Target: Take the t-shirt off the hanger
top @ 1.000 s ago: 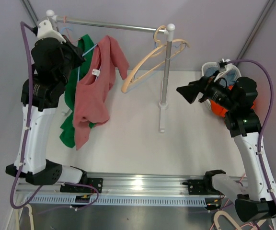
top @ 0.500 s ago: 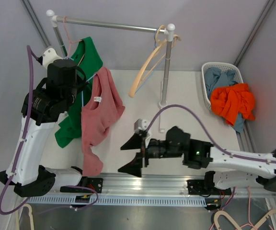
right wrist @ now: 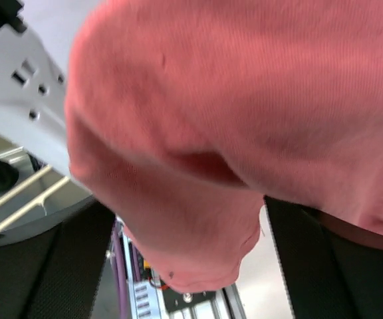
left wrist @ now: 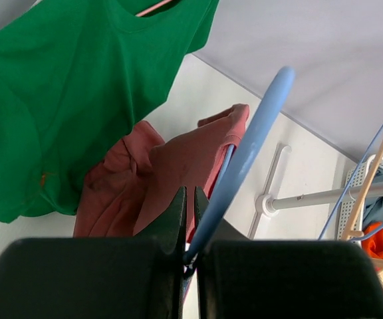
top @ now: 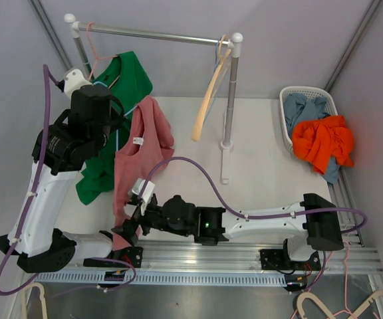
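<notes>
A pink t-shirt (top: 140,149) hangs on a light blue hanger (left wrist: 258,129). My left gripper (top: 114,118) holds the hanger in the air in front of the rack's left part, below the rail, and is shut on its blue bar (left wrist: 190,199). The shirt droops to the table's near edge. My right gripper (top: 126,230) is at the shirt's lower end. In the right wrist view its jaws stand wide apart (right wrist: 191,229) with the shirt's bottom fold (right wrist: 231,119) between the two black fingers (right wrist: 324,266); they do not pinch it.
A green t-shirt (top: 122,78) hangs on a pink hanger from the rail (top: 158,33), just behind the left gripper. A bare wooden hanger (top: 208,93) hangs by the rack's right post (top: 231,93). A white basket (top: 286,106) with orange cloth (top: 321,143) stands at the right.
My right arm swung from the basket across the table to the pink shirt's lower end. My left arm brought the hanger down from the rail, and the shirt hangs lower.
</notes>
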### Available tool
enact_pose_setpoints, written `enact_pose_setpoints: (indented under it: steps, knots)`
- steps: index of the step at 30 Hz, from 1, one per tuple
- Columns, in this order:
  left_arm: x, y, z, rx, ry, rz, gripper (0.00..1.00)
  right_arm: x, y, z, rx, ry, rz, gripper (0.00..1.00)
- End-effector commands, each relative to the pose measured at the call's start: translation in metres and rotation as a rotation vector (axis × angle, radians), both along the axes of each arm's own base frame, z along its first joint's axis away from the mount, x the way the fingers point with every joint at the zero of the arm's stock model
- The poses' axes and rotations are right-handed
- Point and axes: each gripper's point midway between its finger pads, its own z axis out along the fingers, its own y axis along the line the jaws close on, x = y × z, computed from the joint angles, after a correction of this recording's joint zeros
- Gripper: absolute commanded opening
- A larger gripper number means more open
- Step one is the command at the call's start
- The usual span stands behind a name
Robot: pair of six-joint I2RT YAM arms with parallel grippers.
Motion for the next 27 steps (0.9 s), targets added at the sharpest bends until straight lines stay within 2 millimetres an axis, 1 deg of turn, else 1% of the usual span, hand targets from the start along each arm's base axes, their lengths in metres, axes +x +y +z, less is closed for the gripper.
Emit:
enact_pose_setpoints:
  steps: [1,2,3,4,5,6,7,8,9,10,11,12,13,14,15,16,17,18,19,20,21,22,23,24,25,26,27]
  knots:
    - [-0.001,-0.001,0.005,-0.029,-0.039,0.008,0.01,0.014,0.007,0.05,0.158,-0.052,-0.11,0.91]
    - [0.0,-0.002,0.007,-0.037,-0.055,0.006,0.01,0.009,0.006,0.044,0.146,-0.051,-0.103,0.74]
    - [0.002,-0.003,0.003,-0.033,-0.049,0.004,0.01,0.008,0.005,0.043,0.143,-0.049,-0.105,0.25]
    - [0.004,-0.004,-0.001,-0.027,-0.041,0.0,0.0,0.006,0.002,0.04,0.128,-0.042,-0.11,0.0]
    - [0.007,-0.007,-0.001,-0.022,-0.05,-0.011,0.01,-0.001,-0.002,0.035,0.115,-0.041,-0.1,0.0]
    - [0.013,-0.014,-0.003,-0.008,-0.044,-0.036,0.01,-0.026,-0.006,0.035,0.104,-0.067,-0.061,0.0]
    - [0.016,-0.015,0.005,-0.002,-0.063,-0.043,0.01,-0.038,-0.012,0.036,0.101,-0.088,-0.061,0.0]
    - [0.019,-0.015,0.004,0.024,-0.048,-0.043,0.01,-0.054,-0.02,0.04,0.103,-0.097,-0.044,0.0]
    - [0.032,-0.021,-0.008,0.064,-0.002,-0.036,0.01,-0.068,-0.024,0.031,0.073,-0.1,-0.017,0.0]
    - [0.038,-0.02,-0.012,0.098,0.021,-0.02,0.01,-0.091,-0.028,0.02,0.041,-0.064,0.031,0.0]
    - [0.035,-0.014,0.01,0.093,0.003,-0.006,0.01,-0.104,-0.03,0.013,0.023,-0.047,0.074,0.0]
    - [0.041,-0.015,0.007,0.11,0.026,-0.002,0.01,-0.116,-0.031,-0.001,-0.009,-0.031,0.115,0.0]
    - [0.055,-0.025,0.006,0.114,0.048,-0.025,0.01,-0.134,-0.033,-0.013,-0.044,-0.011,0.164,0.0]
    - [0.056,-0.022,0.011,0.12,0.061,-0.038,0.0,-0.142,-0.036,-0.031,-0.098,0.018,0.184,0.0]
    - [0.057,-0.023,0.023,0.09,0.044,-0.048,0.0,-0.147,-0.035,-0.053,-0.154,0.032,0.188,0.0]
    - [0.068,-0.029,0.011,0.094,0.087,-0.064,0.0,-0.147,-0.041,-0.077,-0.212,0.043,0.174,0.0]
    - [0.067,-0.036,0.007,0.079,0.115,-0.116,0.01,-0.146,-0.044,-0.091,-0.231,0.084,0.153,0.0]
    - [0.063,-0.036,0.02,0.059,0.082,-0.126,0.01,-0.141,-0.048,-0.104,-0.25,0.102,0.123,0.0]
    - [0.061,-0.037,0.021,0.058,0.082,-0.134,0.0,-0.133,-0.059,-0.123,-0.285,0.114,0.083,0.0]
    - [0.049,-0.034,0.036,0.043,0.034,-0.149,0.01,-0.117,-0.063,-0.129,-0.287,0.149,0.019,0.0]
    - [0.046,-0.03,0.032,0.051,0.038,-0.142,0.01,-0.108,-0.069,-0.133,-0.294,0.156,-0.009,0.0]
    - [0.047,-0.029,0.028,0.065,0.025,-0.149,0.01,-0.099,-0.075,-0.124,-0.277,0.162,-0.033,0.0]
    - [0.028,-0.026,0.034,0.05,0.001,-0.183,0.01,-0.075,-0.083,-0.126,-0.271,0.168,-0.125,0.0]
    - [0.019,-0.027,0.039,0.034,-0.021,-0.217,0.01,-0.061,-0.088,-0.122,-0.262,0.179,-0.175,0.0]
    - [0.011,-0.033,0.035,0.026,-0.018,-0.271,0.01,-0.044,-0.097,-0.113,-0.255,0.188,-0.224,0.0]
    - [0.006,-0.044,0.03,0.038,-0.029,-0.352,0.01,-0.016,-0.105,-0.111,-0.254,0.201,-0.308,0.0]
    - [-0.028,-0.046,0.051,-0.008,-0.12,-0.453,0.0,0.007,-0.115,-0.107,-0.23,0.233,-0.416,0.0]
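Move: Between the right hand's wide-open fingers hangs the pink t-shirt's hem, about 2 cm left and 2 cm below, level fore and aft. From that hand, the pink shirt's middle is roughly 16 cm ahead, 5 right and 2 up; the green t-shirt is some 26 cm ahead, 4 left and 2 up. The left fingers still hold the blue hanger; from them, the pink shirt's middle is about 7 cm back, 5 right and 12 below. Shutting on the hem, the right fingers pinch it, pull it back about 12 cm, then sweep down some 15 cm and to the right, easing forward again while the hand rolls about 20 degrees. Meanwhile the left hand keeps its pinch on the hanger, dips slightly, thrusts forward and somewhat right about 7 cm, away from the right hand, then draws most of the way back. ##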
